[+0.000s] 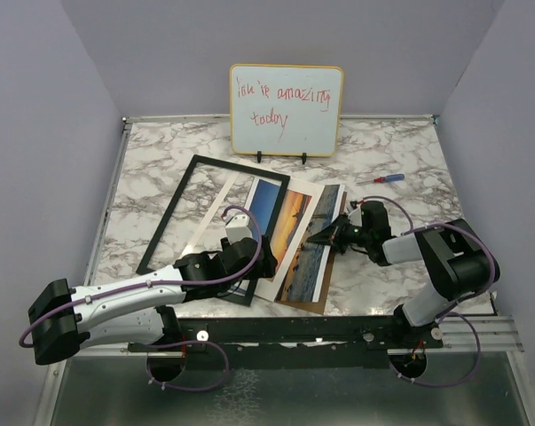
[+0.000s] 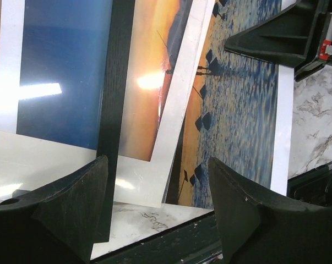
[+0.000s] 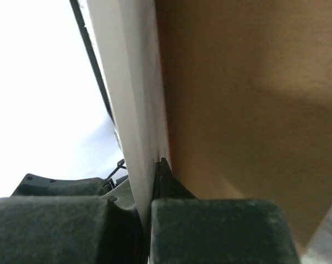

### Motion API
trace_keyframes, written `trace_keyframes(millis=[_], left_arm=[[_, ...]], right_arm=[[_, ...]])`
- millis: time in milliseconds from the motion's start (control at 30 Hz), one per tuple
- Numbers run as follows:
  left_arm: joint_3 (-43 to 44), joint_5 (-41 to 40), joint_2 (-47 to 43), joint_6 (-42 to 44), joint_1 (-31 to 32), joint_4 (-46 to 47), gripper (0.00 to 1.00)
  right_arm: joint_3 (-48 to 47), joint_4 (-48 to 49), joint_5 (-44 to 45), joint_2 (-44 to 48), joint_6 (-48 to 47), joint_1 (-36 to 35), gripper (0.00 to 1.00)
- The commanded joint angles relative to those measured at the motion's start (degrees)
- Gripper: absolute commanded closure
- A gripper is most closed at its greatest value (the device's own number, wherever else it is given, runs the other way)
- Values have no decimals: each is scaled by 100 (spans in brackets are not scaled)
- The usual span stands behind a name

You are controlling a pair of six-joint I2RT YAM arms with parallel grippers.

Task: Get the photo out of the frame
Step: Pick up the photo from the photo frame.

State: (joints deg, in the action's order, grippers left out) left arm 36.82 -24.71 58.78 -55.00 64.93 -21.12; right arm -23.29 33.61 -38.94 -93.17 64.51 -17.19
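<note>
The black frame [image 1: 194,216] lies flat on the marble table, left of centre. The photo [image 1: 310,245], a sunset with blue water and a white border, lies askew at the frame's right, on a brown back panel [image 1: 324,306]. A white mat sheet [image 1: 269,277] covers its left part. My right gripper [image 1: 332,233] is shut on the photo's right edge; the right wrist view shows the thin white sheet [image 3: 135,99] pinched between the fingers, with brown board [image 3: 248,93] beside it. My left gripper [image 1: 252,271] hangs open and empty over the frame's near right corner [image 2: 117,93] and the photo [image 2: 240,110].
A whiteboard [image 1: 287,109] with red handwriting stands at the back of the table. A small screwdriver [image 1: 381,178] lies at the right, behind the right gripper. The black mounting rail [image 1: 320,333] runs along the table's near edge.
</note>
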Motion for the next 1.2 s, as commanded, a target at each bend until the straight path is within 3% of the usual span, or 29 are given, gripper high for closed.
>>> trace_keyframes(millis=[0, 367, 700, 833, 1000, 1167], left_arm=[[121, -54, -49, 94, -63, -154, 26], [231, -119, -108, 139, -94, -318, 26], [267, -172, -227, 160, -120, -427, 26], [316, -270, -264, 155, -138, -516, 25], [368, -836, -403, -112, -147, -949, 25], [544, -1490, -678, -502, -160, -1723, 23]], right_arm=[[24, 412, 69, 359, 191, -25, 100], [219, 1525, -272, 668, 922, 57, 100], [-879, -2264, 550, 2913, -615, 534, 99], [-2354, -3785, 555, 3308, -1463, 633, 99], [-3815, -4101, -835, 2730, -1647, 584, 99], [-4541, -4222, -859, 2166, -1930, -70, 99]])
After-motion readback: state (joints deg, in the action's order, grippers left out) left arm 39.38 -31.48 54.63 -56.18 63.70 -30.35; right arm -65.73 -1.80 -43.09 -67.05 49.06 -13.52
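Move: The right hand already pinches the photo's right-hand margin; the photo's middle is about 11 cm to its left, 1 cm farther out and roughly 2 cm below. Over the photo's left part lie the white mat, its middle some 19 cm left and 3 cm ahead, and the black frame, some 28 cm left and 3 cm ahead. The screwdriver is about 16 cm ahead and 16 cm right. From the left hand, the photo's middle is about 11 cm ahead, 7 cm right and 9 cm below. Keeping its shut fingers on the photo's right-hand margin, the right hand first eases up about 4 cm, then sweeps fast upwards to some 33 cm above its start, carrying the sheet a little forward and tipping up by about 45 degrees until the fingers point nearly level; on the way it swings a few centimetres right and back again. The left hand hovers open and empty over the frame's near right corner, then late on shifts a few centimetres left and slightly up. ##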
